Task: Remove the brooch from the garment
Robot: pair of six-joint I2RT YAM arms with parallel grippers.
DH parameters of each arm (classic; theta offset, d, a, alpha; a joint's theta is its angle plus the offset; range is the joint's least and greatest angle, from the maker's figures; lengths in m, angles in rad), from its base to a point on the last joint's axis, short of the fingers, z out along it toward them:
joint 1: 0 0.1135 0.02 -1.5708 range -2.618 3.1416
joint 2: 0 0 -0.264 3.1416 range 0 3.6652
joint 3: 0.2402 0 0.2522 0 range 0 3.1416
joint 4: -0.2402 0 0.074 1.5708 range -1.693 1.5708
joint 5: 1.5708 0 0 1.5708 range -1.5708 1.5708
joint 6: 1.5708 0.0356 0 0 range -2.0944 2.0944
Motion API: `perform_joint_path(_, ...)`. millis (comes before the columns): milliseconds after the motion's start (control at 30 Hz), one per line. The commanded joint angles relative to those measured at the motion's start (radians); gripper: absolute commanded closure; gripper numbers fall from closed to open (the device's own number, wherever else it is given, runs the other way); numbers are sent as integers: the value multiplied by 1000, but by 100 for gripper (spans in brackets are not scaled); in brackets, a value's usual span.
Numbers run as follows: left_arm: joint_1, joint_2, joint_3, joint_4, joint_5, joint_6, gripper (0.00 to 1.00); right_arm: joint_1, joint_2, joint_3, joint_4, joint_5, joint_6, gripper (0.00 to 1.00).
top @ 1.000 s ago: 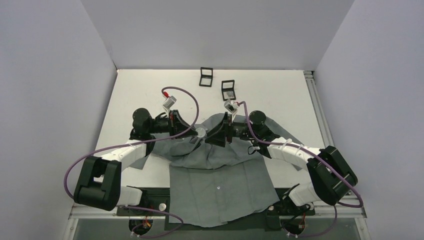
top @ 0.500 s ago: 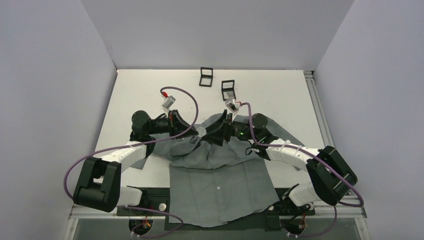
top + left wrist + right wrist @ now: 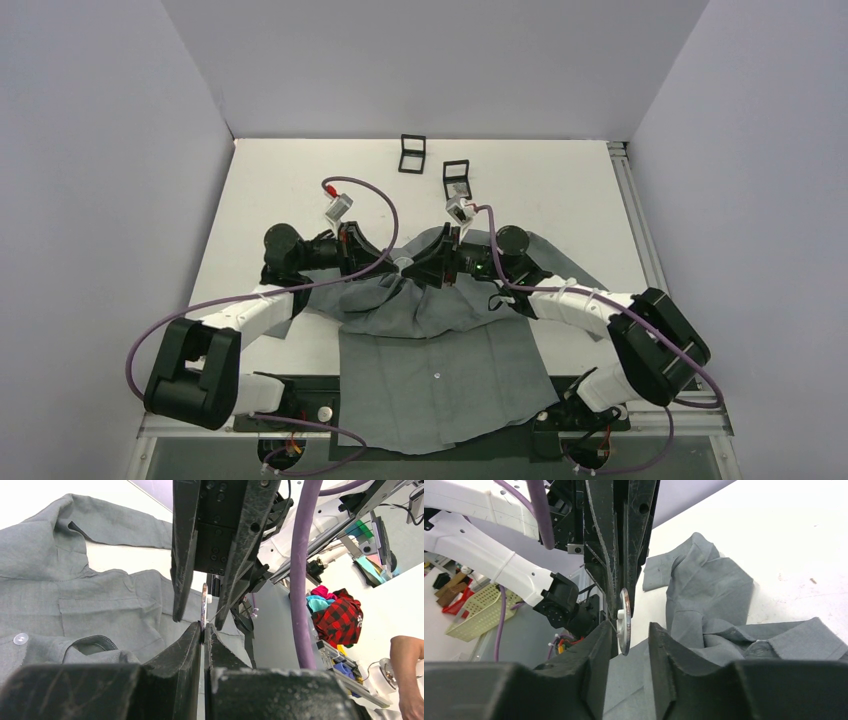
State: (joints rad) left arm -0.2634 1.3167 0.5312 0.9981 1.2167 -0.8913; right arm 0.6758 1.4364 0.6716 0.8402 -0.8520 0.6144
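The grey garment lies spread on the table, its collar end bunched up between the two arms. The brooch shows edge-on as a thin round disc with a white back piece. My left gripper is shut on the disc's rim and holds it upright above the cloth. From the opposite side, my right gripper straddles the brooch: one finger is close to the white back, the other finger stands apart from the face. From above, both grippers meet at the brooch.
Two small black square boxes stand at the back of the white table. Purple cables loop over both arms. A shirt sleeve trails off to the right.
My right gripper has moved left toward the left gripper, and its jaws have narrowed around the brooch. The left gripper has stayed shut on the disc.
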Motion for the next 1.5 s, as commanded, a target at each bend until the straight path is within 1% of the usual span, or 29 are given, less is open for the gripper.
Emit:
perform_joint_path(0, -9, -35, 2, 47, -1, 32, 100, 0, 19, 40, 80, 5, 5, 74)
perform_joint_path(100, -10, -38, 0, 47, 0, 37, 100, -2, 24, 41, 83, 4, 9, 82)
perform_joint_path(167, -11, -39, -1, 47, -1, 43, 100, -3, 27, 42, 88, 4, 19, 83)
perform_joint_path(367, -13, -42, -6, 64, -14, 53, 100, -12, 53, 40, 153, 22, 104, 84)
perform_joint_path(700, -13, -43, -13, 73, -35, 66, 100, -35, 81, 39, 196, 87, 209, 87)
perform_joint_path(900, -13, -45, -14, 80, -33, 70, 100, -46, 110, 44, 202, 89, 257, 88)
perform_joint_path(1067, -14, -48, -14, 92, -28, 71, 100, -60, 153, 55, 243, 84, 340, 91)
perform_joint_path(1200, -13, -49, -17, 95, -25, 72, 100, -62, 168, 64, 249, 82, 363, 92)
perform_joint_path(1333, -12, -51, -20, 106, -23, 61, 100, -71, 182, 56, 290, 92, 408, 94)
perform_joint_path(1467, 0, -48, -20, 107, -37, 46, 100, -83, 193, 26, 401, 115, 461, 96)
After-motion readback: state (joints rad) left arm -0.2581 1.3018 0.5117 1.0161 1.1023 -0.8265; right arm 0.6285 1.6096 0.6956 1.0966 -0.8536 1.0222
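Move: The brooch is in the left gripper's tips, its middle about 2 cm to that hand's right and level with it. From the right hand the brooch lies about 2 cm to the left, straight out from the half-open tips, its near edge just between them. The bunched garment lies roughly 18 cm below both hands, and the nearer black frame about 37 cm ahead and 11 cm to the right of the right hand. Close the right gripper from about a third open to nearly shut, pinching the brooch's free edge while the left fingers keep their grip on the opposite edge. Ease both hands forward together about 2 cm at the same height, rolling the right wrist nearly 20 degrees about its finger line, forward side down, and letting the left swing slightly counter-clockwise. ##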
